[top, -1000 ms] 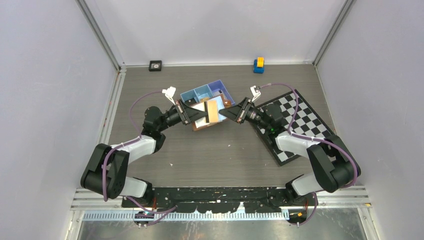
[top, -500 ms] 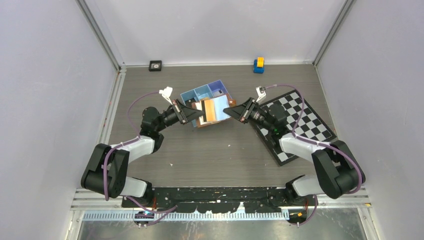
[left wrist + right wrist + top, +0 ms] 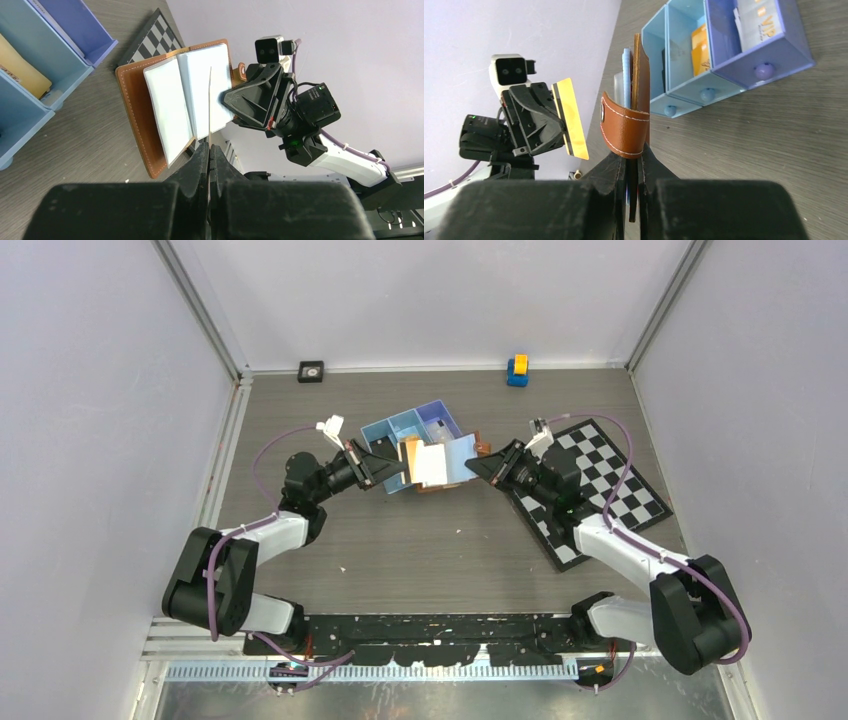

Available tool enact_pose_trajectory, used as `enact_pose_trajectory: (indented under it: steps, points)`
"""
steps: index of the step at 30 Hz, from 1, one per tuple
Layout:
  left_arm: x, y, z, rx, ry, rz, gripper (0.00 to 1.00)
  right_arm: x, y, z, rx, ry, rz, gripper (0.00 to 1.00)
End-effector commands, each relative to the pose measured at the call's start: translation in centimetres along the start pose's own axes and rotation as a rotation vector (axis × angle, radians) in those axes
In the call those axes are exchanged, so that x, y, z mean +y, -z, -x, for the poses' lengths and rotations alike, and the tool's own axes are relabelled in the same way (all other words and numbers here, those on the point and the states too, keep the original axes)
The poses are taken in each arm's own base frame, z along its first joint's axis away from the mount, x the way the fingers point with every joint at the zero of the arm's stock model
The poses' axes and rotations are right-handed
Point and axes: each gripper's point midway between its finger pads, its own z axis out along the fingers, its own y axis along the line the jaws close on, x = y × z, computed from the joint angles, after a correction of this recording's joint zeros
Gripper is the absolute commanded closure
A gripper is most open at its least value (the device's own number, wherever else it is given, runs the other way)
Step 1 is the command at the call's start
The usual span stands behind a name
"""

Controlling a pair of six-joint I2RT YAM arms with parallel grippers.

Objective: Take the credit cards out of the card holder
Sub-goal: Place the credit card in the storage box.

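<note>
My left gripper [image 3: 402,466] is shut on an orange credit card [image 3: 410,452], which hangs clear of the card holder [image 3: 450,460]. In the left wrist view the card [image 3: 209,105] shows edge-on, pinched at the fingertips of the left gripper [image 3: 209,148]. The brown card holder [image 3: 134,105] is spread open with its pale sleeves showing. My right gripper [image 3: 633,152] is shut on the holder's edge [image 3: 641,75], just under the strap clasp [image 3: 624,131]. From there the orange card [image 3: 572,120] faces me, left of the holder.
A blue three-compartment tray [image 3: 394,426] stands just behind both grippers, with cards lying in it [image 3: 702,47]. A black-and-white chequered board [image 3: 610,480] lies under the right arm. A yellow-and-blue block [image 3: 517,370] and a small black square [image 3: 311,370] sit at the back wall.
The left gripper has shut on the orange card. The right gripper has drawn the holder away to the right, so the card has slid out and the pale sleeves are exposed.
</note>
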Motion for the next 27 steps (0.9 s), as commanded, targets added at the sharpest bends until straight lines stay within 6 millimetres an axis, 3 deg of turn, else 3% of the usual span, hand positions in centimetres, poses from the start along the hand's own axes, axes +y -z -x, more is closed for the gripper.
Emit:
enact_pose_trajectory:
  steps: [1,7,13,20,27]
  points:
    - [0.3,0.2,0.4,-0.019,-0.037,0.013,1.0,0.8,0.1,1.9,-0.067,0.042,-0.004,0.99]
    - [1.5,-0.1,0.6,-0.032,-0.034,0.048,1.0,0.2,0.6,2.8,-0.107,0.046,-0.047,0.99]
    - [5.8,-0.5,2.0,-0.118,0.041,0.248,1.0,-1.3,3.0,4.9,-0.234,0.095,-0.179,1.0]
    - [8.7,-0.9,4.2,-0.218,0.071,0.415,1.0,-0.3,5.1,6.1,-0.314,0.132,-0.168,0.99]
    - [11.8,-3.5,5.1,-0.212,0.127,0.463,1.0,-0.4,5.2,6.4,-0.333,0.122,-0.174,1.0]
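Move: The storage box, open side up, sits about 16 cm ahead of the left hand and 17 cm below it, with no offset to either side. Its end compartment with the black cards is some 14 cm ahead, 6 cm left and equally low. The card holder in the right hand's fingers is 8 cm right of the left hand, 2 cm ahead and level with it. From the right hand the storage box lies roughly 15 cm ahead, 13 cm left and 16 cm down. The credit card, already free of the holder, stays pinched in the left fingers and is carried forward and down towards the storage box, about 8 cm forward and 7 cm down, slowly at first. The wrist turns counter-clockwise and tips down some 20 degrees. The right hand keeps its grip on the card holder and draws it about 7 cm right, away from the box, dipping first, then rising and turning clockwise. ##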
